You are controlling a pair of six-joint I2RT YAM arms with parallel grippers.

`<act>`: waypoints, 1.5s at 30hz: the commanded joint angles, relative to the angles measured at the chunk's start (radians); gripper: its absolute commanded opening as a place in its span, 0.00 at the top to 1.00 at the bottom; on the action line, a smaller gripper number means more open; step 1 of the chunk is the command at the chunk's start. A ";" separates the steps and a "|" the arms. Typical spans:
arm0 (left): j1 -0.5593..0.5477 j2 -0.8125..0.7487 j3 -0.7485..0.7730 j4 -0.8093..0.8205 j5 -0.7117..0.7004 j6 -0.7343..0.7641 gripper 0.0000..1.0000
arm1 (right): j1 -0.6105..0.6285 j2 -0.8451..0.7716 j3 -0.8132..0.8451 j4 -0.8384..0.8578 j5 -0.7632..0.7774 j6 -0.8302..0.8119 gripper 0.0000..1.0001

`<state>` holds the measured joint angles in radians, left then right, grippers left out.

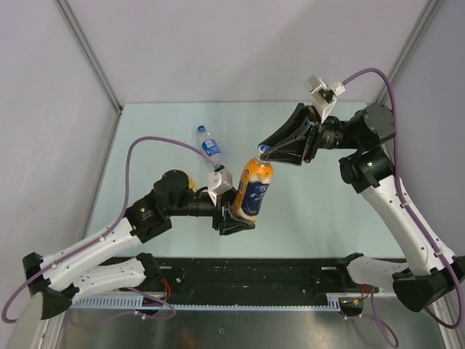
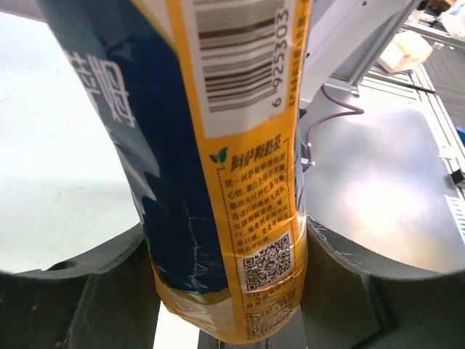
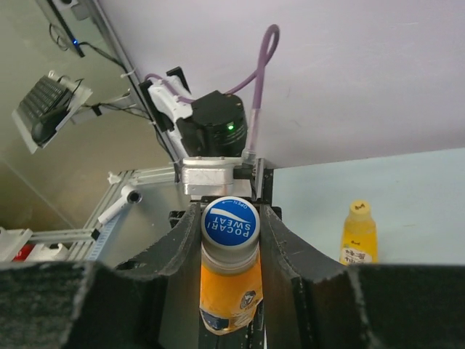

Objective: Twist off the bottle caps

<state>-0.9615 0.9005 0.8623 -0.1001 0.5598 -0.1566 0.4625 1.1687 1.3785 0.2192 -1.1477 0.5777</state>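
An orange bottle (image 1: 254, 187) with a dark blue label is held tilted above the table. My left gripper (image 1: 242, 215) is shut on its lower body, the label filling the left wrist view (image 2: 218, 182). A blue cap (image 3: 230, 222) printed with white letters tops this bottle. My right gripper (image 3: 230, 227) is shut on that cap, one finger on each side, and in the top view it (image 1: 267, 153) meets the bottle's neck from the right. A clear bottle (image 1: 209, 144) with a blue label lies on the table behind. A yellow bottle (image 3: 358, 234) with a yellow cap (image 3: 359, 208) stands on the table.
The pale green table (image 1: 327, 211) is walled by grey panels left, back and right. A black rail and slotted metal strip (image 1: 240, 270) run along the near edge between the arm bases. The left arm's purple cable (image 1: 145, 142) loops over the table's left side.
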 commanded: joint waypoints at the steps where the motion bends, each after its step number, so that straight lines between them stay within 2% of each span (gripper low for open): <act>1: 0.014 -0.028 -0.012 0.091 0.210 0.019 1.00 | -0.018 -0.012 0.022 0.105 -0.045 -0.005 1.00; 10: 0.021 -0.023 -0.016 0.133 0.287 0.005 1.00 | -0.043 -0.023 0.022 0.253 -0.070 0.080 1.00; 19: 0.021 -0.015 -0.012 0.236 0.510 -0.085 1.00 | -0.049 -0.024 0.018 0.429 -0.150 0.172 1.00; 24: 0.023 -0.015 -0.011 0.245 0.519 -0.101 1.00 | -0.054 -0.032 0.018 0.427 -0.120 0.163 1.00; 28: 0.023 -0.019 -0.022 0.246 0.476 -0.098 1.00 | -0.077 -0.040 0.017 0.337 -0.039 0.111 1.00; 33: 0.023 -0.025 -0.028 0.217 0.372 -0.072 1.00 | -0.115 -0.054 0.017 0.127 0.120 -0.009 1.00; 41: 0.023 -0.072 -0.039 0.154 0.067 -0.024 1.00 | -0.140 -0.035 -0.001 -0.260 0.489 -0.209 1.00; 45: 0.023 -0.098 -0.050 0.143 -0.099 -0.020 1.00 | -0.142 -0.016 -0.094 -0.323 0.632 -0.254 1.00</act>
<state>-0.9367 0.8368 0.8234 0.0479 0.6773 -0.2062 0.3260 1.1351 1.3548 0.0422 -0.7277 0.4171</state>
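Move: The right fingers still pinch the blue-and-white cap between their pads, with the middle of the orange bottle about 9 cm below, 4 cm back and 2 cm to the left. From the left hand, which grips that bottle near its base, the cap sits some 17 cm up, 7 cm ahead and 3 cm right. On the table, from the right hand, the yellow bottle lies roughly 23 cm ahead and 24 cm left, and the water bottle 42 cm ahead and 17 cm left, both about 46 cm down. Keep both grips and part the hands: draw the left gripper back about 7 cm with the orange bottle, raising it slightly and turning it some 25 degrees clockwise, while the right eases back, up and a little right with the cap. Then sweep the right hand forward about 13 cm, sinking and turning clockwise, away from the bottle mouth, as the left swings most of the way forward again. ##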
